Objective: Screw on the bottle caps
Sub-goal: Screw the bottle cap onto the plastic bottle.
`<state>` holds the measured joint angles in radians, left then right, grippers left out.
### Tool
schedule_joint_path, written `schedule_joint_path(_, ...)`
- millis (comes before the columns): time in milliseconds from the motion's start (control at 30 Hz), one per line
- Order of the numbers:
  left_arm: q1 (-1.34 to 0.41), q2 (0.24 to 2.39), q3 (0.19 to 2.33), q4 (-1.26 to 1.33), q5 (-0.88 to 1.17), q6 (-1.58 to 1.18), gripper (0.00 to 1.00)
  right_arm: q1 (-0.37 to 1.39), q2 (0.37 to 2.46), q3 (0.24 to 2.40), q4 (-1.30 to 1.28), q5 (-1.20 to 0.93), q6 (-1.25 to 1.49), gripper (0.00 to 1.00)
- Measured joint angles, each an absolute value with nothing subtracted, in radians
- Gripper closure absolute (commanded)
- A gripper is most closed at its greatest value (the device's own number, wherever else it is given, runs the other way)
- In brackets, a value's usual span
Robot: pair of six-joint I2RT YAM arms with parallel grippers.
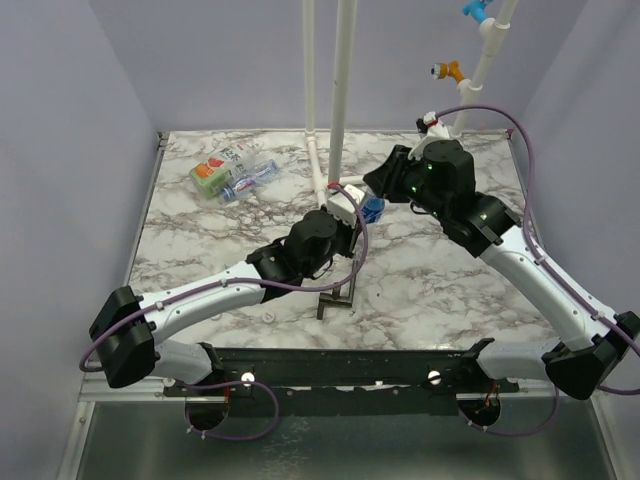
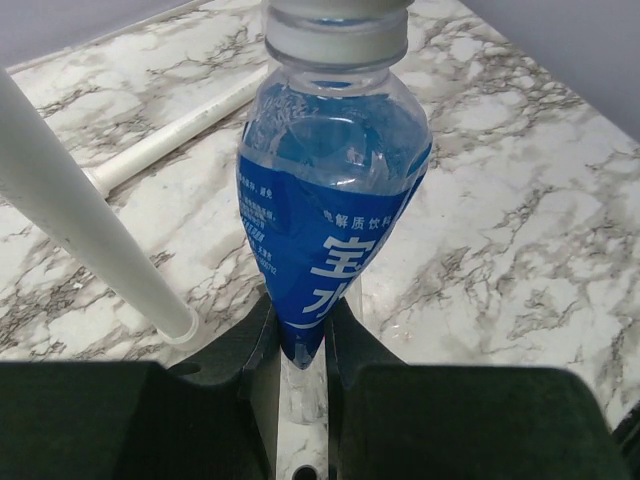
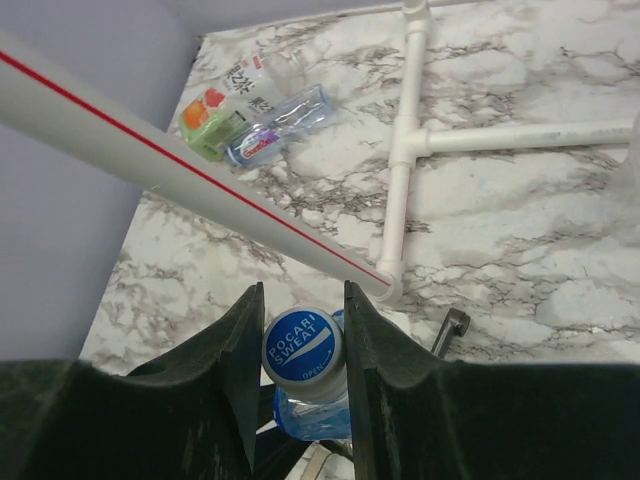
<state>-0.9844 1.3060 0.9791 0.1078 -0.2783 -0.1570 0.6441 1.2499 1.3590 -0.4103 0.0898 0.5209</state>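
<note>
A small clear bottle (image 2: 330, 200) with a blue label is held upright over the table's middle, and my left gripper (image 2: 300, 320) is shut on its squeezed lower end. A white bottle cap with a blue printed top (image 3: 303, 345) sits on the bottle's neck. My right gripper (image 3: 302, 295) is shut on that cap from the right, one finger on each side. In the top view the bottle (image 1: 372, 208) shows between the left gripper (image 1: 345, 215) and the right gripper (image 1: 385, 190). No other caps can be made out.
Other bottles lie at the back left (image 1: 235, 172), one with a green, orange and red label (image 3: 205, 125). White pipes (image 1: 340, 90) rise just behind the held bottle, with a pipe tee (image 3: 410, 140) flat on the marble. A black T-shaped tool (image 1: 337, 295) lies near the front.
</note>
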Motion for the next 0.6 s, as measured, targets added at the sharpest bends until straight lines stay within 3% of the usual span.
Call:
schedule_joint_path(67,-0.997,1.333,0.995,0.099,-0.322,-0.147,1.0,0.663,1.269,1.378,-0.432,0.146,0.533,0.99)
schedule_joint_path(200,-1.008,1.365,1.008,0.091,-0.358,-0.132,1.0,0.675,1.278,1.383,-0.463,0.206,0.562,0.84)
schedule_joint_path(267,-1.01,1.365,1.008,0.091,-0.358,-0.126,1.0,0.68,1.277,1.383,-0.466,0.224,0.572,0.71)
schedule_joint_path(400,-1.008,1.359,1.008,0.097,-0.348,-0.115,1.0,0.688,1.267,1.383,-0.468,0.238,0.574,0.31)
schedule_joint_path(467,-1.0,1.346,1.007,0.112,-0.33,-0.115,1.0,0.694,1.255,1.378,-0.481,0.229,0.566,0.16)
schedule_joint_path(600,-0.944,1.279,0.977,0.132,-0.218,-0.135,1.0,0.685,1.208,1.361,-0.48,0.176,0.519,0.01)
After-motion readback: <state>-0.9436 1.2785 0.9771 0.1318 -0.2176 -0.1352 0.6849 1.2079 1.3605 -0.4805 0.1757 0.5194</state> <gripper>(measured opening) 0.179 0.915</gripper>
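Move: The blue-labelled plastic bottle is already in the left fingers, and its cap is in the right fingers, right at the right hand point. From the left hand the cap lies roughly 9 cm up, 3 cm ahead and 2 cm to the right. The foot of the upright white pipe is about 9 cm left and 4 cm ahead of the right hand, the metal faucet some 6 cm left and 10 cm back of it, both roughly 28 cm below. Down by about 1 cm together, both hands first ease to a stop, the right turning some 5 degrees clockwise with the cap still in its grip. Then the right fingers spread wide, letting go of the cap, and that hand draws back about 2 cm while the left, keeping its pinch on the bottle's label, lifts nearly 3 cm. ##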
